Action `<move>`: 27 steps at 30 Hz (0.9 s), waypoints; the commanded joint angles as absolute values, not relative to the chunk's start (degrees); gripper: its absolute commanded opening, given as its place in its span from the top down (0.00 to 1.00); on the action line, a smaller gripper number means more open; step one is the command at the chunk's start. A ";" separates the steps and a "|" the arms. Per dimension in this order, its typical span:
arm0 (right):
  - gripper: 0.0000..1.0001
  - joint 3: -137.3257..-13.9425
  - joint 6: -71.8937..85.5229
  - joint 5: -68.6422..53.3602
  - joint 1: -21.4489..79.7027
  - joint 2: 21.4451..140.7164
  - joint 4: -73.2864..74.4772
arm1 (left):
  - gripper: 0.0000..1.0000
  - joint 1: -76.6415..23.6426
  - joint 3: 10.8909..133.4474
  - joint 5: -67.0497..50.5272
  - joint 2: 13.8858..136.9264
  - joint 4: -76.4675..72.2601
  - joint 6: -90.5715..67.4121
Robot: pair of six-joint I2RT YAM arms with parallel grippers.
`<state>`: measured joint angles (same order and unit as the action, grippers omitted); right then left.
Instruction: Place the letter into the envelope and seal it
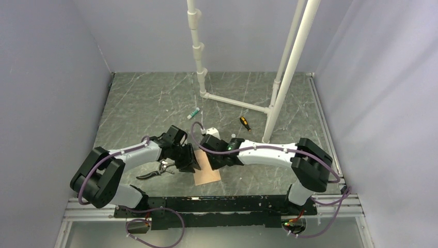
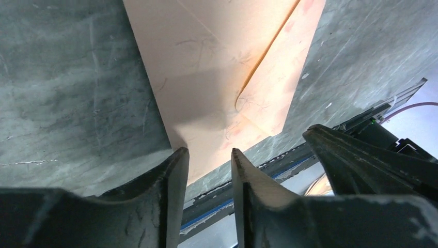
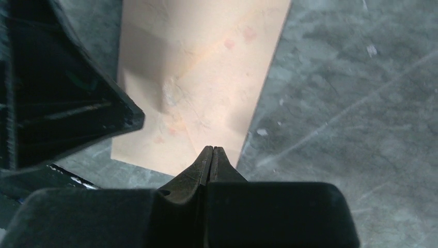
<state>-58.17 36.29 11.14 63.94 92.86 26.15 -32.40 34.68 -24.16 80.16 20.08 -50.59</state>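
The pinkish-tan envelope [image 1: 207, 170] lies flat on the dark table between my two grippers. Its pointed flap [image 2: 276, 77] is folded down over the body, the rounded tip resting on the paper. The letter is hidden; no separate sheet shows. My left gripper [image 1: 191, 163] [image 2: 209, 153] hovers at the envelope's left edge, its jaws apart with only table and paper showing through the gap. From the other side, my right gripper [image 1: 218, 160] [image 3: 212, 149] points down at the envelope's right part, jaws pressed together with nothing between them.
Dark-handled scissors [image 1: 155, 172] lie just left of the left gripper. A green-and-white tube [image 1: 193, 112] and a small screwdriver [image 1: 244, 123] lie farther back. A white pipe frame [image 1: 235, 102] stands at the rear. Grey walls enclose the table.
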 commanded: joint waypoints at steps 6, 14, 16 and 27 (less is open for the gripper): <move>1.00 -69.85 33.96 15.37 65.21 101.11 30.76 | 0.70 -32.15 34.93 -16.39 73.46 22.91 -54.70; 1.00 -74.07 33.37 15.17 65.21 105.89 30.92 | 0.95 -28.47 31.97 -22.92 75.49 15.63 -56.92; 1.00 -74.49 33.08 14.84 65.17 106.97 31.13 | 0.97 -27.91 31.44 -24.05 76.94 13.72 -57.29; 1.00 -74.05 31.62 12.95 66.33 111.08 30.12 | 0.98 -25.12 29.00 -31.41 81.93 5.27 -57.63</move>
<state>-72.42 32.56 13.47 65.56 109.69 30.28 -25.93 29.54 -27.81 81.12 9.43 -56.93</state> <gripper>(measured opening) 0.008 0.031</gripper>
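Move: The flap's point, near the envelope's middle, lies about 2 cm ahead, 4 cm left and 3 cm below the closed right gripper; the loose glue cap is 13 cm ahead and 7 cm right of that hand. From the half-open left gripper, the flap's point is some 3 cm ahead, 2 cm right and 1 cm lower, with the pruners about 13 cm left and 1 cm farther out and the glue stick 22 cm ahead, 2 cm left. Slide the closed right gripper about 4 cm left and 2 cm forward, sinking 3.5 cm, mostly late on, to set its tip on the envelope at the flap's point. Meanwhile hop the left gripper up some 2 cm and forward while shutting its fingers, then bring it down onto the paper just left of the right tip, turning about 10 degrees counter-clockwise. ##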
